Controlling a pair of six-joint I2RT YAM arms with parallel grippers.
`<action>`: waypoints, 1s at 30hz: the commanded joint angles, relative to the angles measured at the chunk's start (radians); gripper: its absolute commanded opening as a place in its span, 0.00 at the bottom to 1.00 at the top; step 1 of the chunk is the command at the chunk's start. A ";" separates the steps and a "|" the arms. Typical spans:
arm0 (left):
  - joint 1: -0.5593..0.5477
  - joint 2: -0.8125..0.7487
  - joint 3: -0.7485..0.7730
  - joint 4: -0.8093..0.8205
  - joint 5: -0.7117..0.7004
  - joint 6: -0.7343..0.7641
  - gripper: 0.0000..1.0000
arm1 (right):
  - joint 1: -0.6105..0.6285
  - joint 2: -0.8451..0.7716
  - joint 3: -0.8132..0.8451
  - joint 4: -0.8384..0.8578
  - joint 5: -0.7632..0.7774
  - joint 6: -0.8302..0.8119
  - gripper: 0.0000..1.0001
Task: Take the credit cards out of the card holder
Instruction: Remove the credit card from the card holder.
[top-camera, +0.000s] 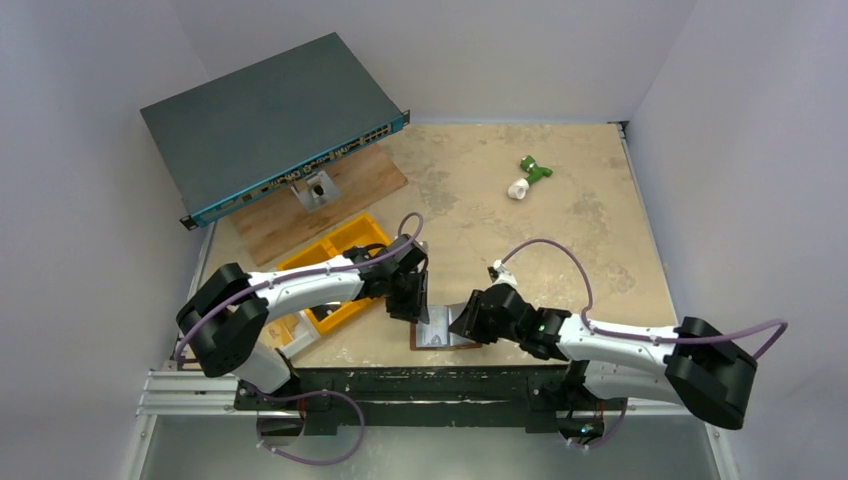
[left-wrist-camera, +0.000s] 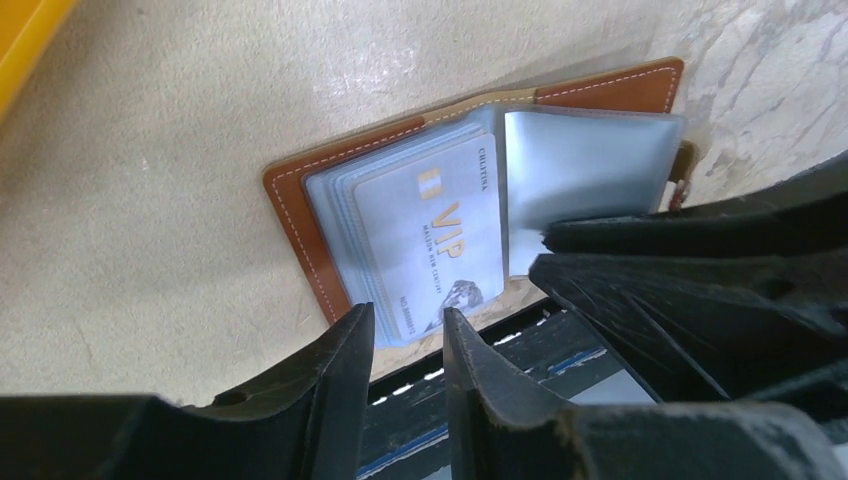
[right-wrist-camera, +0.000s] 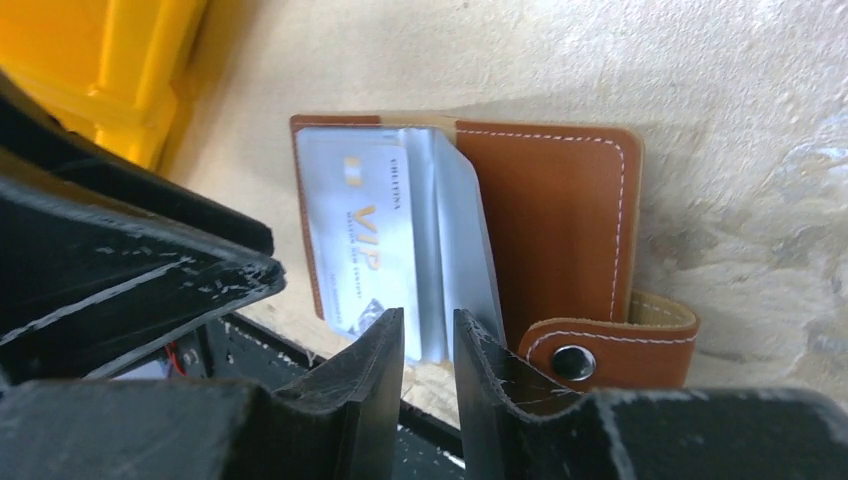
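The brown leather card holder (top-camera: 440, 338) lies open at the table's near edge, also in the left wrist view (left-wrist-camera: 300, 205) and the right wrist view (right-wrist-camera: 560, 200). Pale grey-blue credit cards (left-wrist-camera: 430, 240) sit in its clear sleeves, a VIP card (right-wrist-camera: 360, 240) on top. One grey sleeve (right-wrist-camera: 455, 225) stands half turned. My left gripper (left-wrist-camera: 408, 315) hovers over the cards' near edge, jaws a narrow gap apart, holding nothing. My right gripper (right-wrist-camera: 428, 322) is just over the turned sleeve's near edge, jaws slightly apart. Both grippers (top-camera: 410, 303) (top-camera: 468, 320) flank the card holder.
A yellow bin (top-camera: 345, 238) stands left of the card holder under the left arm. A teal network switch (top-camera: 270, 120) rests on a wooden board (top-camera: 300, 220) at the back left. A green and white object (top-camera: 528, 175) lies at the back right. The table edge runs just below the card holder.
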 joint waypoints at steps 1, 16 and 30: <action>0.005 0.014 0.015 0.049 0.005 0.015 0.29 | -0.051 0.065 0.043 0.094 -0.069 -0.051 0.26; -0.001 0.103 -0.011 0.125 0.036 -0.007 0.14 | -0.106 0.270 -0.004 0.304 -0.273 -0.121 0.26; -0.075 -0.044 -0.198 0.062 -0.072 -0.165 0.00 | -0.108 0.315 -0.123 0.542 -0.472 -0.109 0.32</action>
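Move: The VIP card in its pocket has its middle about 3 cm right of the left hand, 1 cm ahead and 3 cm below. From the right hand it lies about 4 cm left, 2 cm ahead and 3 cm below. The propped-up clear page stands some 4 cm right of the card and 1 cm farther out. The yellow tray's middle is roughly 15 cm left of the left hand and 10 cm ahead. Lower the left gripper about 2.5 cm onto the left edge of the card stack while shutting its fingers, then drag back 3 cm and slightly left. Dip the right gripper forward and down, then sweep it left and back about 3 cm each way, turning some 15 degrees counter-clockwise, its part-open fingers ending astride the card pocket's right edge. ##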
